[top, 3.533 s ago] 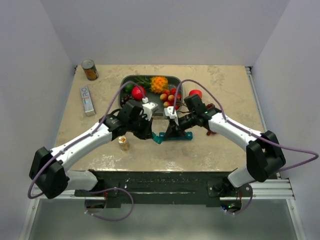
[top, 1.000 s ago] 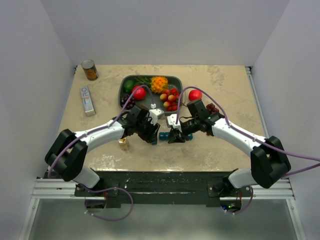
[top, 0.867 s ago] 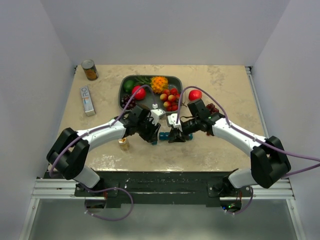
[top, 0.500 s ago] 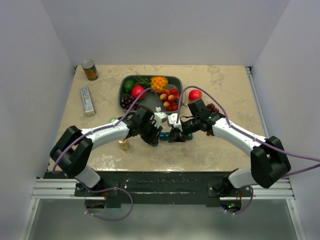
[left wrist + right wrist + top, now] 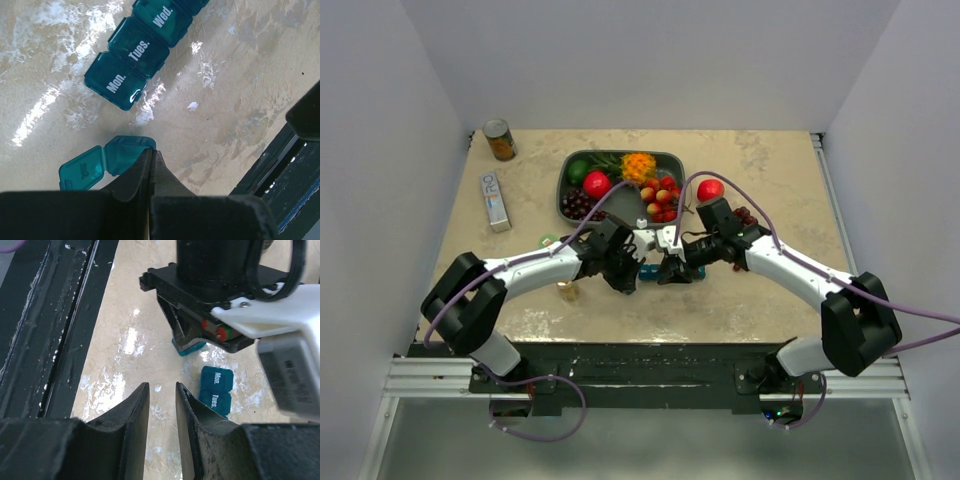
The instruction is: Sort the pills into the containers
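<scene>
The containers are teal cells. A closed strip (image 5: 135,52) reads Mon., Tues., Wed., and shows again in the right wrist view as the strip (image 5: 217,385). One separate cell (image 5: 107,162) lies apart with its lid flipped open. My left gripper (image 5: 151,152) is shut, its tips at that cell's right rim; a hold on the wall cannot be made out. My right gripper (image 5: 162,390) hovers slightly open over bare table, nothing between its fingers. From above, the left gripper (image 5: 632,272) and right gripper (image 5: 665,272) nearly meet. A white speck (image 5: 192,105) may be a pill.
A grey fruit tray (image 5: 563,190) sits behind the grippers, with a red apple (image 5: 710,189) and grapes (image 5: 747,214) to its right. An amber bottle (image 5: 565,291) stands under the left forearm. A tin can (image 5: 499,140) and a white box (image 5: 496,200) lie far left.
The left gripper is shut, as before, and has slid a little right toward the separate cell. The right arm has stayed put.
</scene>
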Controlling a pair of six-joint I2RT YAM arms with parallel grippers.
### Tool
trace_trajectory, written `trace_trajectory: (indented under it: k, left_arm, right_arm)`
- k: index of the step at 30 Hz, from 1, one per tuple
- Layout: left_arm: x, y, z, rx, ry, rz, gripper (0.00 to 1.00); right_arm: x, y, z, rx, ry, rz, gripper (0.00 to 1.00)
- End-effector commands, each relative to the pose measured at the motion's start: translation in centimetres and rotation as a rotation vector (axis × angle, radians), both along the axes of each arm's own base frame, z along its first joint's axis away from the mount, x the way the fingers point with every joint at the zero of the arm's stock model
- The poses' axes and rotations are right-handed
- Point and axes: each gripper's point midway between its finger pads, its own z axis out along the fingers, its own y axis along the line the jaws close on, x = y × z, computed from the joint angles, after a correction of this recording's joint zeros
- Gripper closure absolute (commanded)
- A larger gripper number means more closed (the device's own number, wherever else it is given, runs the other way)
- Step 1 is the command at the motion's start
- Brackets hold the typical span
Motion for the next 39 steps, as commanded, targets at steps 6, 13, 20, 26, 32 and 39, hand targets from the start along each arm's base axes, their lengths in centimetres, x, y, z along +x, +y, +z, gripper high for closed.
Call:
trace_trajectory:
  k: [6, 13, 20, 26, 32, 39]
  left_arm:
    - [-0.1, -0.7, 0.6, 0.091, -0.101, -0.021, 1.00]
    - [-0.4, -1.1, 0.1, 0.157, -0.160, -0.012, 1.00]
    - [-1.5, -3.7, 0.3, 0.108, -0.199, -0.107, 1.00]
    - [-1.8, -6.0, 1.0, 0.054, -0.218, -0.214, 1.00]
    - [-2.0, -8.2, 1.1, 0.027, -0.209, -0.285, 1.00]
    - [-2.7, -8.6, -0.1, 0.056, -0.187, -0.316, 1.00]
  right_arm:
    - [1.1, 0.0, 1.8, 0.030, -0.031, -0.015, 0.69]
    - [1.3, -0.2, 1.9, 0.035, -0.033, -0.023, 0.69]
    - [2.5, -1.7, 3.0, 0.043, -0.060, -0.065, 0.69]
    - [3.7, -3.6, 4.7, 0.066, -0.104, -0.118, 0.69]
    - [4.3, -4.8, 5.5, 0.082, -0.118, -0.146, 0.69]
    - [4.4, -5.1, 5.8, 0.091, -0.120, -0.152, 0.69]
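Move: The left fingers are shut on the rim of the loose, open Sun. box, just ahead-left of their tips. The Mon. end of the pill organizer lies some 4 cm ahead and 3 cm to the right, about a centimetre lower; the amber pill bottle stands level with the hand, roughly 14 cm to its left, and the green-capped bottle some 12 cm ahead and 18 cm left. From the right hand, the Mon. end is about 5 cm ahead, 5 cm left and 9 cm below. Back and slightly down first, by 1 to 2 cm, the left hand then swings right about 5 cm and a little forward, tilting 10 to 15 degrees so its shut fingers point more steeply down. They keep their pinch on the Sun. box, bringing it to the near side of the organizer's Mon. end. The right hand, empty and part open, backs off right some 6 cm, also edging forward and up. ##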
